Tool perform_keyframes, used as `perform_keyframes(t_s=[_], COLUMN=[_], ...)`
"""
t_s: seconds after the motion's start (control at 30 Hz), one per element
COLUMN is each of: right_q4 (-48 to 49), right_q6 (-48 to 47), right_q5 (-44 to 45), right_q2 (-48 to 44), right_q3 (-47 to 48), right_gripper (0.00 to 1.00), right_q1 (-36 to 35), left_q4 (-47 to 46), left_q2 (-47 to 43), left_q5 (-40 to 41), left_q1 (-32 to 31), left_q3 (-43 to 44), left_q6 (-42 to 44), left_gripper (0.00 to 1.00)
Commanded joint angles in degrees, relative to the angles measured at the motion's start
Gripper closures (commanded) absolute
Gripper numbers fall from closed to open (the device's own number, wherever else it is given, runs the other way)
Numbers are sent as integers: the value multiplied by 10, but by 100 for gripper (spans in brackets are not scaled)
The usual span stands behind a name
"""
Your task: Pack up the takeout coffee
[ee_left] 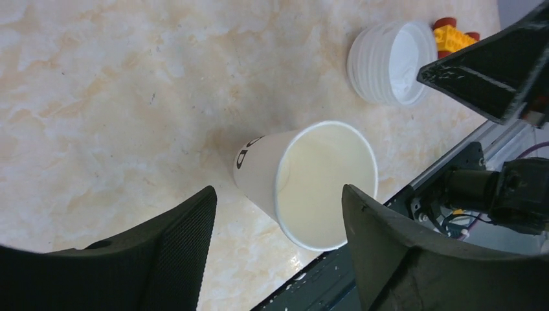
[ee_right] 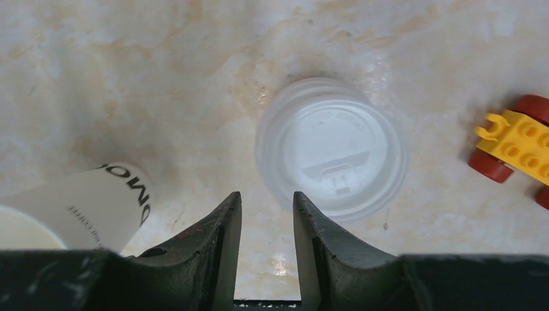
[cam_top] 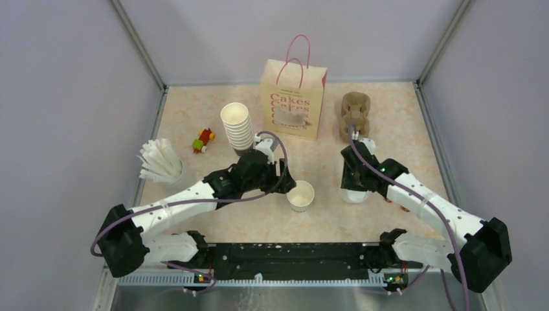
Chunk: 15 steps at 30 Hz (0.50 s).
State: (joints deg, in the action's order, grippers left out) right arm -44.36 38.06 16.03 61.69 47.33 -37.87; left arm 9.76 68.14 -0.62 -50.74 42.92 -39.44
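Note:
The takeout coffee (cam_top: 301, 195) is a small white paper cup with black lettering, standing upright near the table's middle with no lid on it. In the left wrist view the cup (ee_left: 311, 181) shows its pale inside. My left gripper (ee_left: 278, 214) is open, with its fingers just short of the cup and a clear gap on the left side. A stack of round white plastic lids stands on the table, apart from the cup (ee_right: 97, 201). My right gripper (ee_right: 265, 207) hangs just short of the lids, jaws narrowly open with nothing between them.
A paper bag (cam_top: 292, 100) marked "Cakes" stands at the back centre. The brown cup carrier (cam_top: 355, 111) lies to its right. A stack of lidless cups (cam_top: 237, 126) and a red-and-yellow toy (cam_top: 203, 138) are back left. White sticks (cam_top: 159, 162) fan out at far left.

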Motion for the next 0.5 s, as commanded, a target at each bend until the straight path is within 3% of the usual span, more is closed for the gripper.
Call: perform_keyframes(t_s=[0.0,0.1,0.33,0.47], right_q4=[-43,-66,-84,-44], right_q6=[30,42,66,67], right_q5=[40,46,34,-2], right_q2=[0,-8,-44,-64], right_q3=[19,19,-12,-49], right_gripper=[65,65,65,65], right_q1=[46,74,142,181], left_q4=[64,109,180,193], left_q2=[-48,-63,-84,-104], left_q5=[39,41,45,43], left_q1=[-2,-2,-2,-2], left_q3=[85,120,156,155], left_q6=[26,43,63,62], left_gripper=[19,2,1,1])
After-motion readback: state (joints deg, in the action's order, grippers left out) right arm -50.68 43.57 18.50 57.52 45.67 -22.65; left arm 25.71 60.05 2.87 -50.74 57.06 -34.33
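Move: The lids stand about 3 cm ahead of the right hand, 4 cm to its right and 6 cm below. The just-placed cup is level with that hand, 13 cm to its left; the toy car lies 18 cm to its right and 2 cm ahead. From the left hand, whose open fingers still straddle the rim, the cup's middle is some 3 cm back, 4 cm right and 5 cm down, and the lids are level, 21 cm right. Rightward and nearly level, the right hand sweeps about 7.5 cm across above the lids from their cup side to their toy-car side, yawing some 20 degrees clockwise with its fingers staying partly open. The left hand meanwhile climbs about 10 cm clear of the cup rim, its already parted fingers spreading fully and tipping up slightly, then eases a little left. ##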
